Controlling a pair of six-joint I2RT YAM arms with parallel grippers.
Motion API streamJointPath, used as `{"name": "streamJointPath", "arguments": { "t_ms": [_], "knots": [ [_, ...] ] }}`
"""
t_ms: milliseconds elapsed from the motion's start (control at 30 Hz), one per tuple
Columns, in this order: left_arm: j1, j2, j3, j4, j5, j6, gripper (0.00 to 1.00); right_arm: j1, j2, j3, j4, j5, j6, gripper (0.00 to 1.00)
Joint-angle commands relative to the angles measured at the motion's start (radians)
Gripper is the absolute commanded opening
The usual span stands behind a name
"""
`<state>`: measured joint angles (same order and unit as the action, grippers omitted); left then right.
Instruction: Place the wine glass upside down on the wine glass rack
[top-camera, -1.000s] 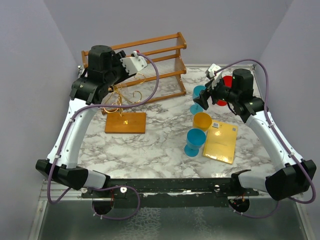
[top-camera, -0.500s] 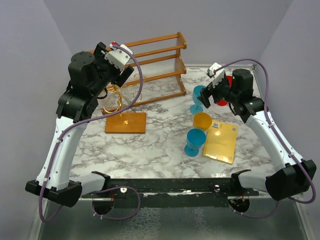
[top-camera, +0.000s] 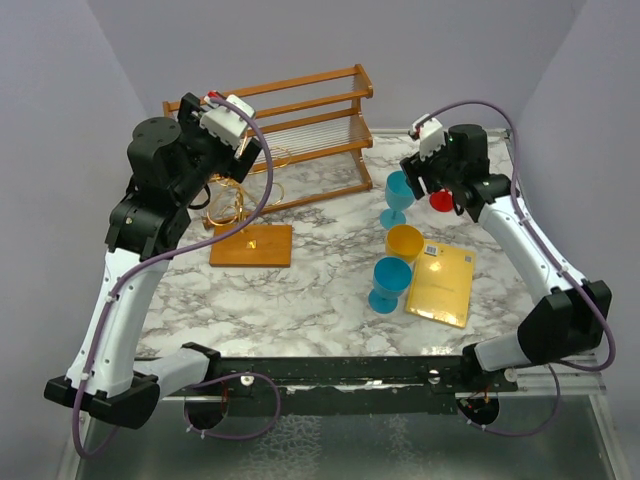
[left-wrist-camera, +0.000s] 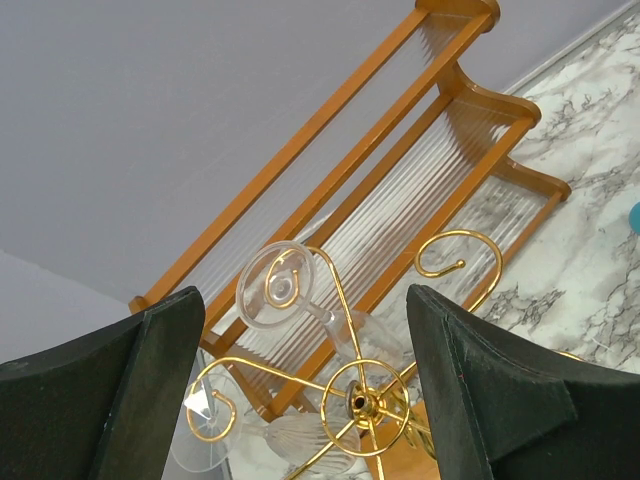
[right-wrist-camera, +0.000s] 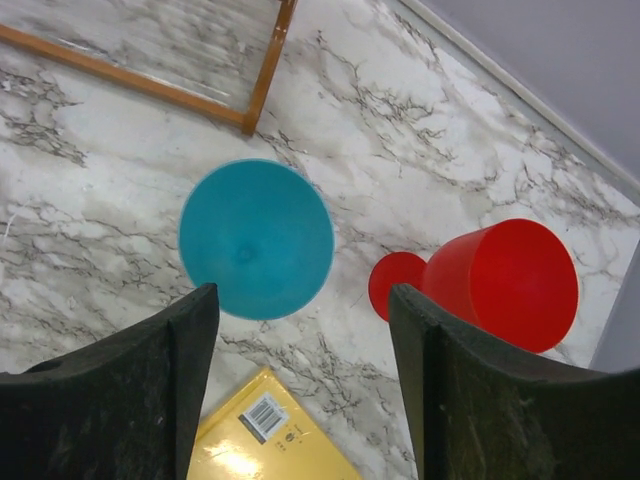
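Note:
The wine glass rack (left-wrist-camera: 362, 402), gold wire on an orange-brown base (top-camera: 252, 245), stands at the back left. A clear wine glass (left-wrist-camera: 372, 340) hangs from it upside down, its foot (left-wrist-camera: 280, 285) caught in a curled arm. A second clear glass (left-wrist-camera: 300, 436) hangs the same way lower left. My left gripper (left-wrist-camera: 303, 305) hovers above the rack, open, touching nothing; in the top view it (top-camera: 243, 150) is just over the gold wires (top-camera: 232, 200). My right gripper (right-wrist-camera: 300, 330) is open and empty above the marble, between a blue goblet (right-wrist-camera: 256, 240) and a red one (right-wrist-camera: 510, 285).
A two-tier wooden slatted shelf (top-camera: 310, 115) stands behind the rack. At the right are two blue goblets (top-camera: 398, 190) (top-camera: 390, 280), a yellow cup (top-camera: 405, 240), a yellow book (top-camera: 442, 285) and the red goblet (top-camera: 441, 200) standing upright.
My left gripper has opened and lifted up and back off the rack, leaving the glass hanging. My right arm has swung toward the back over the blue and red goblets, its jaws a little narrower.

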<state>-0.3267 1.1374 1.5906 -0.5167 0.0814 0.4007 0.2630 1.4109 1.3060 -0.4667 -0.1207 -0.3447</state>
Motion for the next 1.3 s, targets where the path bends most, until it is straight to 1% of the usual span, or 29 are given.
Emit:
{"name": "streamJointPath", "arguments": {
  "t_ms": [0,133,267,467,967,1267],
  "knots": [
    [0.005,-0.032,-0.004,0.014,-0.016,-0.015,0.85,0.004,0.074,0.071,-0.049,0.067,0.022,0.64],
    [0.005,-0.034,0.001,0.007,-0.017,-0.009,0.85,0.004,0.146,0.135,-0.101,0.049,0.044,0.54],
    [0.005,-0.031,0.009,0.004,-0.014,-0.008,0.85,0.004,0.206,0.174,-0.132,0.063,0.051,0.49],
    [0.005,-0.025,0.018,-0.005,-0.005,-0.007,0.85,0.004,0.262,0.194,-0.138,0.088,0.049,0.45],
    [0.006,-0.014,0.005,-0.008,-0.009,0.013,0.85,0.002,0.315,0.194,-0.119,0.079,0.039,0.38],
    [0.006,-0.014,0.001,-0.009,-0.014,0.021,0.85,-0.008,0.339,0.216,-0.130,0.051,0.040,0.27]
  ]
}}
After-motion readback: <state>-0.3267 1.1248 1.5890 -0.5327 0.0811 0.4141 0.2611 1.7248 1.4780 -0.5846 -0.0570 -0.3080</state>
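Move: From the right gripper, the far blue wine glass stands about 3 cm ahead and 2 cm to the left, its middle some 15 cm below. The red wine glass is about 7 cm ahead and 11 cm to the right, at the same depth; the yellow cup is some 5 cm back and 1 cm left, lower at 18 cm down. From the left hand the blue glass lies roughly 10 cm ahead, 34 cm right and 37 cm below. Lower the right gripper about 8 cm onto the right-hand side of the far blue glass's bowl, reaching some 3.5 cm forward mostly early on, and tip the fingers about 15 degrees further down. Narrow the jaws to under half their starting gap, without shutting them, so that one finger comes over the inside of the bowl and the other just outside the right rim. ##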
